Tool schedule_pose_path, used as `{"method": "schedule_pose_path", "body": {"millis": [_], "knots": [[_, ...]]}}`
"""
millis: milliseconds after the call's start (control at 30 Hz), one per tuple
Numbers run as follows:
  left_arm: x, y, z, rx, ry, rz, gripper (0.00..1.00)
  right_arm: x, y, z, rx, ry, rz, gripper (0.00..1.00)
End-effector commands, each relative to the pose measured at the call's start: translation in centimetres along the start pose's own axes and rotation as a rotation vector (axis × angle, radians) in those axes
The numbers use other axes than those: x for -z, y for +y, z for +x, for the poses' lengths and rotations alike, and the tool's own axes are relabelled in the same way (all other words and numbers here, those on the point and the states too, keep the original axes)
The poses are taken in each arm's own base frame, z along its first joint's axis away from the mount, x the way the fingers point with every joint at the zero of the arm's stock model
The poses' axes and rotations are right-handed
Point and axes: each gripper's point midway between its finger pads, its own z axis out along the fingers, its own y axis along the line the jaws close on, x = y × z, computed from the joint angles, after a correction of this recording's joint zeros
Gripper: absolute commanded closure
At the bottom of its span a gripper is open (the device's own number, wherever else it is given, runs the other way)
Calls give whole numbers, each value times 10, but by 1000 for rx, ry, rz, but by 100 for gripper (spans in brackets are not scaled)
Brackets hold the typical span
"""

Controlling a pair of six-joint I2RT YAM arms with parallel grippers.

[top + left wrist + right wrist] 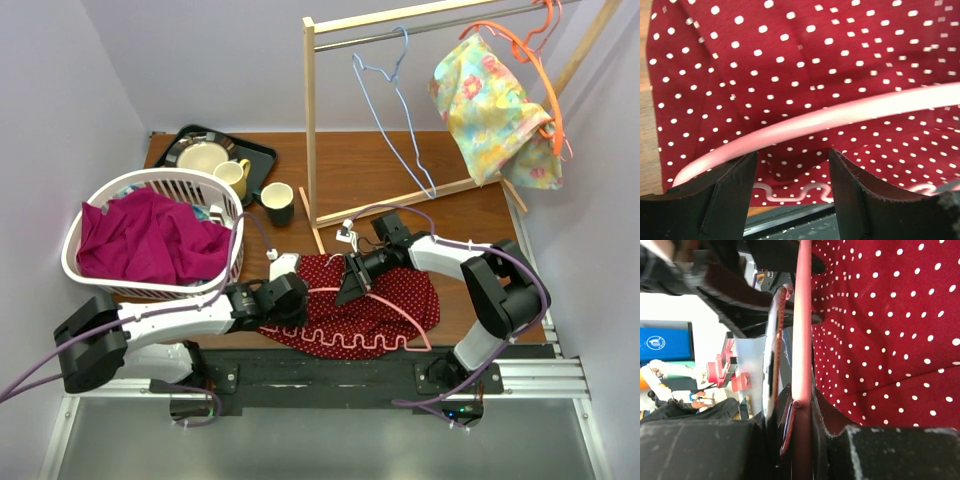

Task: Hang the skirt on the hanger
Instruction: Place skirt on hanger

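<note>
The red white-dotted skirt [400, 292] lies flat on the table in front of both arms. A pink hanger [340, 338] rests on top of it, with its wavy bar toward the near edge. My right gripper [352, 280] is shut on the hanger's pink rod [803, 330], and the skirt [890, 330] is just beside it. My left gripper [295, 300] sits at the skirt's left side. It is open [792, 160], with the hanger's arm [830, 117] crossing just past its fingertips and the skirt's cloth [790, 65] beyond. Nothing is pinched between its fingers [730, 190].
A white laundry basket [95, 275] with magenta cloth stands at the left. Behind it are a black tray [260, 160] of dishes, a yellow mug [235, 175] and a dark mug [277, 203]. The wooden rack [312, 120] at the back carries a blue hanger [395, 110] and an orange hanger with a floral garment [490, 100].
</note>
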Motion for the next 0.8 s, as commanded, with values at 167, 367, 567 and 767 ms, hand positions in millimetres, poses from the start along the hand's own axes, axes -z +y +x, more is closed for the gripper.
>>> {"method": "schedule_pose_path", "body": {"millis": [167, 367, 567, 767], "knots": [[-16, 4, -5, 66, -36, 5, 44, 0, 6, -14, 58, -13, -8, 100], [-16, -1, -9, 85, -41, 68, 79, 1, 7, -14, 65, -15, -6, 100], [26, -34, -50, 74, -117, 182, 98, 4, 7, -16, 76, -18, 1, 100], [62, -52, -59, 39, -89, 277, 100, 13, 6, -22, 92, -50, 5, 100]]}}
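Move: My open left fingers hang just over the spot of skirt they will take, about 2 cm below and 1 cm ahead; the skirt's middle is some 11 cm to their right, level fore and aft, about 3 cm down. Straight ahead, about 4 cm, runs the hanger's smooth arm; the wavy bar is about 4 cm straight back, slightly lower. From my right hand, the spot is some 9 cm left, 2 cm back and 6 cm below. I ease my left hand down about 2 cm onto the skirt between the hanger's smooth arm and wavy bar and shut the fingers, pinching the cloth. Then I pull it up some 8 cm, speeding up and drifting right towards my right hand, the fingers tilting about 10 degrees farther that way. My right hand stays put and keeps its grip on the hanger. ##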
